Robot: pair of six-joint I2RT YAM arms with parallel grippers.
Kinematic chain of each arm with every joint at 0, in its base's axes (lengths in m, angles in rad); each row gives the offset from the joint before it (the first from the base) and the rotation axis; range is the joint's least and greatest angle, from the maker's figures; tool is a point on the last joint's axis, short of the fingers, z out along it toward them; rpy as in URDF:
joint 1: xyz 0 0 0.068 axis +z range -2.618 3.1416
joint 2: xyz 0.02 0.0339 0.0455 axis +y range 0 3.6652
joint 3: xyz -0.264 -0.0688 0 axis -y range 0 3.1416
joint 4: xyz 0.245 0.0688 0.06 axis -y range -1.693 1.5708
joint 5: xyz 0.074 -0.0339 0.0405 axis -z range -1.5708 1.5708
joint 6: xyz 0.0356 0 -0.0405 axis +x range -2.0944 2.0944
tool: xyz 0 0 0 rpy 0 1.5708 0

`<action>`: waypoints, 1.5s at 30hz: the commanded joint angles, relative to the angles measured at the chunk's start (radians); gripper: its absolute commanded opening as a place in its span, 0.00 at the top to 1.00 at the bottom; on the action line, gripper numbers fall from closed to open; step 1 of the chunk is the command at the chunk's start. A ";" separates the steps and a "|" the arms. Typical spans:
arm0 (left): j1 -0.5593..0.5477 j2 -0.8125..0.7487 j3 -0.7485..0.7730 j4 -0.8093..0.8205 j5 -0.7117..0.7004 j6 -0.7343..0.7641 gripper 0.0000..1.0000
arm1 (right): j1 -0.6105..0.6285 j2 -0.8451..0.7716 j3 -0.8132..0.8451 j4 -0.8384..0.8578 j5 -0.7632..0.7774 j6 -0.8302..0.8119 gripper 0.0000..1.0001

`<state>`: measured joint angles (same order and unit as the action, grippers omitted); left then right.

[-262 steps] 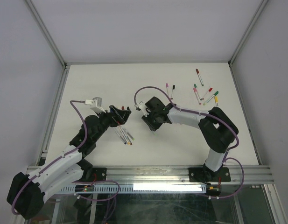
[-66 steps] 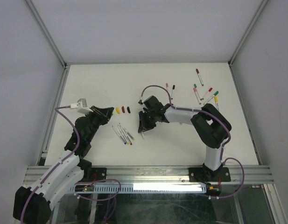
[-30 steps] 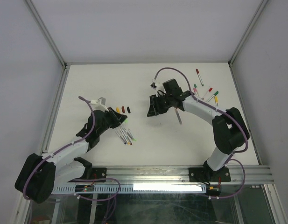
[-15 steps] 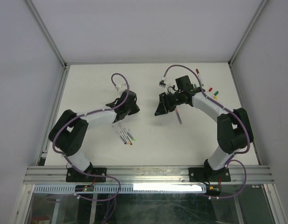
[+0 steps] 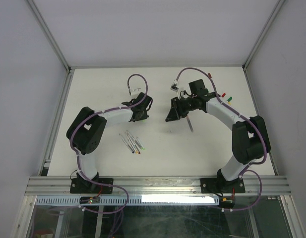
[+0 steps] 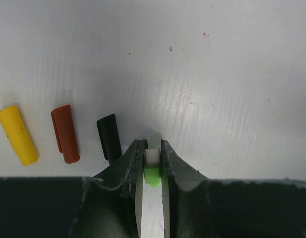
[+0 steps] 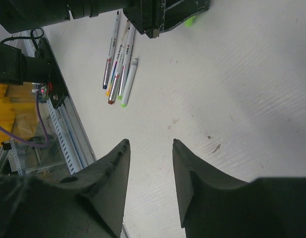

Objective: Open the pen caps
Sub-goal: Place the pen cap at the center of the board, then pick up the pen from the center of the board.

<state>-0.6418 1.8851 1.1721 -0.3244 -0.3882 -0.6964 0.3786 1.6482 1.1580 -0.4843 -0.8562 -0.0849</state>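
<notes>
In the left wrist view my left gripper (image 6: 153,148) is shut on a green pen cap (image 6: 152,174) with a white end, low over the table. Just to its left lie three loose pen caps in a row: yellow (image 6: 16,134), dark red (image 6: 66,133) and black (image 6: 109,138). From above, the left gripper (image 5: 139,111) is at mid-table and hides those caps. My right gripper (image 5: 169,116) hovers a little to its right, open, with nothing between its fingers (image 7: 150,142). The right wrist view shows the green cap (image 7: 191,21) under the left gripper.
Several uncapped pens (image 5: 133,143) lie side by side in front of the left gripper, also visible as uncapped pens (image 7: 118,59) from the right wrist. One grey pen (image 5: 190,124) lies under the right forearm. Capped pens (image 5: 227,97) lie at the back right, partly hidden.
The left arm has swung away from the pile of uncapped pens toward the back and right, carrying the green cap to beside the black one. The right gripper shifted slightly back-right, still open.
</notes>
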 commanded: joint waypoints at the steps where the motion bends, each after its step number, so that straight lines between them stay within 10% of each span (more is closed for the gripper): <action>1: -0.006 0.007 0.034 -0.021 -0.031 0.026 0.81 | -0.011 -0.053 0.022 0.010 -0.039 -0.018 0.58; 28: -0.008 -0.256 -0.035 -0.022 -0.015 0.050 0.54 | -0.084 -0.157 0.007 -0.003 -0.079 -0.101 0.57; 45: -0.004 -0.731 -0.382 0.315 0.077 0.159 0.01 | -0.159 -0.301 -0.020 0.023 -0.001 -0.183 0.57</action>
<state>-0.6418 1.2732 0.8528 -0.1829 -0.3321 -0.5831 0.2413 1.4139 1.1316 -0.4999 -0.8936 -0.2214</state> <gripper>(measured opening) 0.946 0.428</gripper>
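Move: The left hand, fingertips down at the board, still has the green pen cap between them, at the spot where it is to lie. The black cap lies about 2 cm to its left and 1 cm farther out, the brown cap about 4 cm left and 1 cm out, the yellow cap 7 cm left and 1 cm out. The uncapped pens lie some 12 cm back and 4 cm left. From the right hand the green cap is roughly 8 cm ahead, 14 cm left and 12 cm below. Staying in place over the board at first, the left hand eases its fingers apart and lets go of the green cap, then rises about 13 cm, drawing back some 4 cm and a little left, fingers swinging up and outward by roughly 20 degrees and opening almost fully. The right hand, empty and half open, climbs about 7 cm and backs off to the right, tilting its fingers slightly. ##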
